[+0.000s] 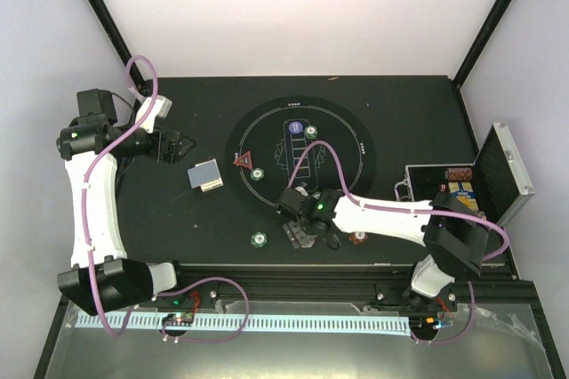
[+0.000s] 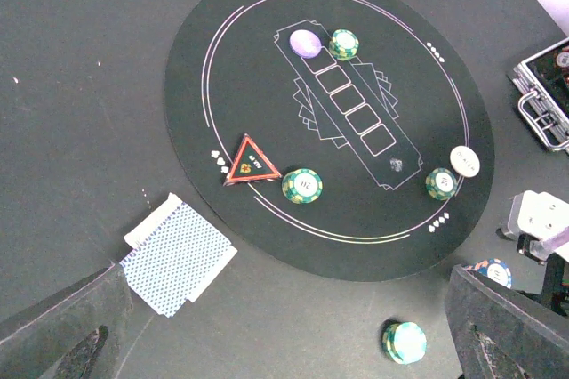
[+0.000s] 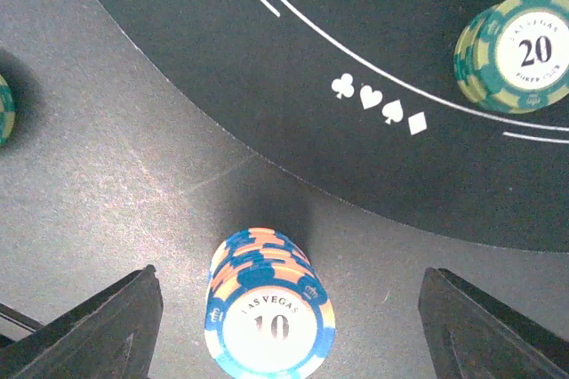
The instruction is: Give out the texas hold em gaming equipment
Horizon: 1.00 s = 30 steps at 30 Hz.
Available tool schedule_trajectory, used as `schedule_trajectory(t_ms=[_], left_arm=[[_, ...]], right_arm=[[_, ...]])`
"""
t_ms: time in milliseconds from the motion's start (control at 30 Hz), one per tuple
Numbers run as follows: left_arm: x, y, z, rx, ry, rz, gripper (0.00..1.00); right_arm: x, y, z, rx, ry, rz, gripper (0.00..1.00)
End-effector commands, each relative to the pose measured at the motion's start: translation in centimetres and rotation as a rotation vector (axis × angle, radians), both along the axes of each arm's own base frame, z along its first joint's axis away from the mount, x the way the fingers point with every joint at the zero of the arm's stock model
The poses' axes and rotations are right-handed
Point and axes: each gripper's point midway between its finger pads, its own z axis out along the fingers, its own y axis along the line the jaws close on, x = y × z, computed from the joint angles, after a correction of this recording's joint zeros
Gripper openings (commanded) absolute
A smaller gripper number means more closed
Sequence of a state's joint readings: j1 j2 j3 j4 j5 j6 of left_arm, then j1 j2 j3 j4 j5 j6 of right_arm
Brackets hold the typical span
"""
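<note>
A blue-and-orange chip stack [image 3: 269,312] marked 10 stands on the table just off the round black mat [image 3: 373,32]. My right gripper [image 3: 293,330] is open around it, with a gap between each finger and the stack. A green 20 chip stack [image 3: 518,50] sits on the mat. My left gripper [image 2: 289,339] hangs open and holds nothing, above the table to one side of the blue-backed card deck [image 2: 178,254]. On the mat lie a red triangle [image 2: 250,161], a purple disc [image 2: 305,43], a white disc [image 2: 465,160] and green chips [image 2: 302,185].
An open silver-edged black case [image 1: 462,188] stands at the right, holding more chips and cards. The right arm [image 1: 382,214] lies across the mat's near right edge. One green chip stack [image 1: 259,239] sits off the mat near the front edge.
</note>
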State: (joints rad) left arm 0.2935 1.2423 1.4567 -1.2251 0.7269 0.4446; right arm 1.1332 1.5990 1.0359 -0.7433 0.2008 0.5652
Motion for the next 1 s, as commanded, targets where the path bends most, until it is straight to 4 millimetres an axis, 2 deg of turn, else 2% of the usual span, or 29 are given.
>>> schedule_trajectory(t_ms=[0, 167, 233, 467, 733, 900, 967], left_arm=[[-0.1, -0.2, 2.4, -0.008, -0.073, -0.005, 0.99], [0.0, -0.2, 2.3, -0.010, -0.072, -0.006, 0.99], [-0.1, -0.3, 2.4, -0.011, -0.073, -0.007, 0.99], [-0.1, -0.2, 2.5, -0.007, -0.076, -0.005, 0.99], [0.0, -0.2, 2.5, -0.003, -0.077, -0.004, 0.99], [-0.1, -0.2, 2.4, -0.002, -0.075, -0.003, 0.99], [-0.1, -0.2, 2.4, -0.002, -0.076, -0.003, 0.99]], right_arm=[[-0.7, 0.4, -0.3, 0.033, 0.027, -0.011, 0.81], [-1.2, 0.1, -1.5, 0.023, 0.053, -0.010, 0.76], [-1.3, -0.1, -2.0, 0.017, 0.059, -0.012, 0.71], [-1.3, -0.2, -2.3, 0.013, 0.056, -0.013, 0.59], [-1.3, -0.2, -2.8, 0.001, 0.060, -0.012, 0.55], [-1.0, -0.1, -2.5, 0.007, 0.047, -0.015, 0.39], [-1.0, 0.1, -2.1, 0.014, 0.041, -0.013, 0.37]])
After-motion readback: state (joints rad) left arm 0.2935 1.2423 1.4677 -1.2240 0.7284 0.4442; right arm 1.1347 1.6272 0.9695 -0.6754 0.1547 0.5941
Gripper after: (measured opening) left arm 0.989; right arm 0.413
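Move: The blue-and-white chip stack marked 10 is almost under my right hand, about 1 cm back and its middle some 4 cm below. The green stack stands roughly 13 cm to the left of it and the red stack about 14 cm to its right, both level with it. The green 20 chips lie 11 cm ahead of my hand and 4 cm right. From my left hand the 10 stack is some 27 cm right, 14 cm back and 28 cm down. I sink my right hand about 2.5 cm onto the 10 stack, easing back some 1 cm in the first half, fingers still pointing down. On the way I close from wide open to about half that gap, until the two pads meet the top chips from either side and pinch them. ##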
